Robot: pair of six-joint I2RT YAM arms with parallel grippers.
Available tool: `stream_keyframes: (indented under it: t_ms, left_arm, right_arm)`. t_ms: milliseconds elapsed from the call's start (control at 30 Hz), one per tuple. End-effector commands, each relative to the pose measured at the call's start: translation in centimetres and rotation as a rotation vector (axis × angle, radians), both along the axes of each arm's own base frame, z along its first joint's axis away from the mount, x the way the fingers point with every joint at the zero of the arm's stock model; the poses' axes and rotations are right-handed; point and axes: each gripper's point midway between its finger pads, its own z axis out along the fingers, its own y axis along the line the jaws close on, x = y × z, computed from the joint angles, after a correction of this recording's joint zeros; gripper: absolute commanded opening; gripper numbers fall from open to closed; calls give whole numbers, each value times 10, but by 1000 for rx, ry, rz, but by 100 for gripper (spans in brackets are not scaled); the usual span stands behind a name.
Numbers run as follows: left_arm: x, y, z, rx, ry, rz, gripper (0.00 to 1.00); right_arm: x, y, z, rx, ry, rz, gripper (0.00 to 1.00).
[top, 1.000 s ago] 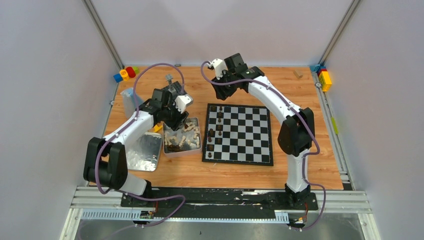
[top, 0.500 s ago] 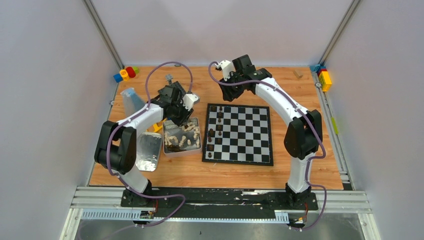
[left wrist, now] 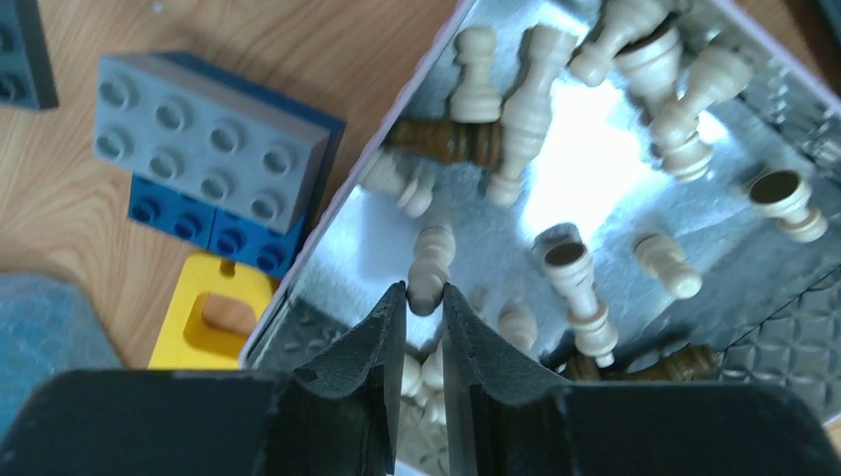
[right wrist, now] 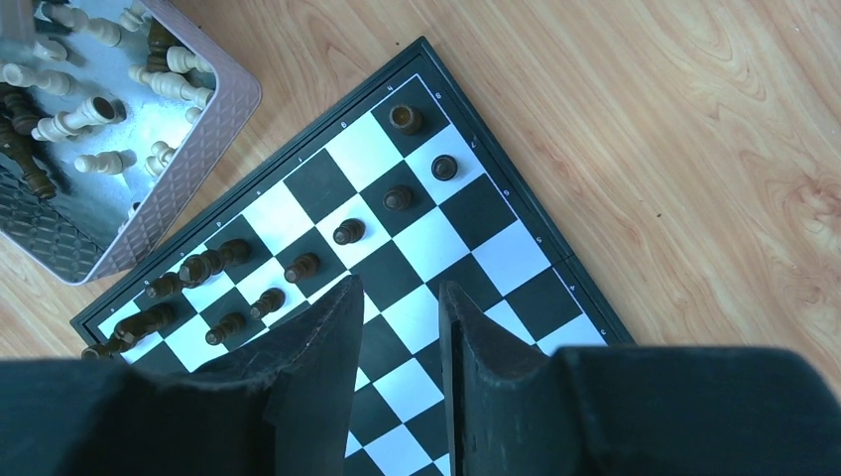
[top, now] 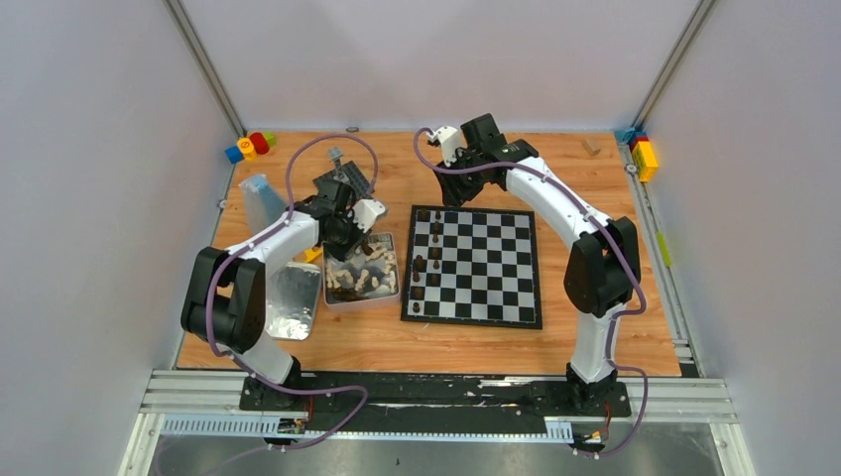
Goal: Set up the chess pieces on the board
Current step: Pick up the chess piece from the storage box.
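Observation:
The board (top: 496, 283) lies right of centre, with several dark brown chess pieces (top: 420, 264) in its left columns, also seen in the right wrist view (right wrist: 347, 232). A metal tin (top: 326, 288) to the board's left holds cream and brown chess pieces (left wrist: 526, 109). My left gripper (top: 347, 240) reaches into the tin. Its jaws (left wrist: 424, 295) pinch the head of a cream chess piece (left wrist: 431, 260). My right gripper (top: 459, 186) hovers over the board's far left corner. Its jaws (right wrist: 400, 290) stand open with nothing between them, and board squares show through the gap.
A shiny tin lid (top: 283, 302) lies left of the tin. A grey brick (left wrist: 208, 139) on a blue one and a yellow brick (left wrist: 203, 312) sit by the tin's rim. A dark grey baseplate (top: 349, 177), a pale blue object (top: 260, 196) and coloured bricks (top: 250, 147) (top: 643, 154) line the back.
My left gripper came down into the tin and its jaws narrowed onto a cream piece. My right gripper shifted slightly right over the board's far edge, and its jaws narrowed a little.

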Motion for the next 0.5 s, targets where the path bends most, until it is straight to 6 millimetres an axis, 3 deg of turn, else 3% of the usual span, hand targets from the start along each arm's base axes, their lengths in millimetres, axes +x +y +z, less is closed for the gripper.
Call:
stream_keyframes:
  t_ms: [0,67,233,467]
  left_arm:
    - [-3,21,16,41,-34,27,27]
    - [-2,19,21,21,-42,27,31]
    - [2,-1,33,-80,-52,-3,51]
    - [15,-27,40,-181,-35,-36,57]
  right_arm:
    - [0,4,25,59,-49,7,35]
    - [-2,5,24,61,-45,10,35]
    - [-3,5,23,62,-41,13,35]
    - [-4,4,20,55,-37,13,35]
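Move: A white piece sits with its head right between the left fingertips, its middle about 1 cm ahead, 1 cm right and 1 cm below. The brown piece by the box's front wall lies some 2 cm ahead and 4 cm right of this hand; more brown pieces lie roughly 7 cm back and 1 cm right, and the grey-blue bricks outside stand about 6 cm straight ahead. From the right hand the white piece lies some 10 cm back, 20 cm left and 13 cm below. With the white piece's head between its barely parted fingertips, the left hand first shifts about 1.5 cm to its left while starting to rise, then spreads the fingers to roughly twice their gap and lets go of the head. Still lifting, to about 2 cm above where it began, it swings back right by the same amount, ending almost straight above its starting place with the fingers open around and over the white piece. ##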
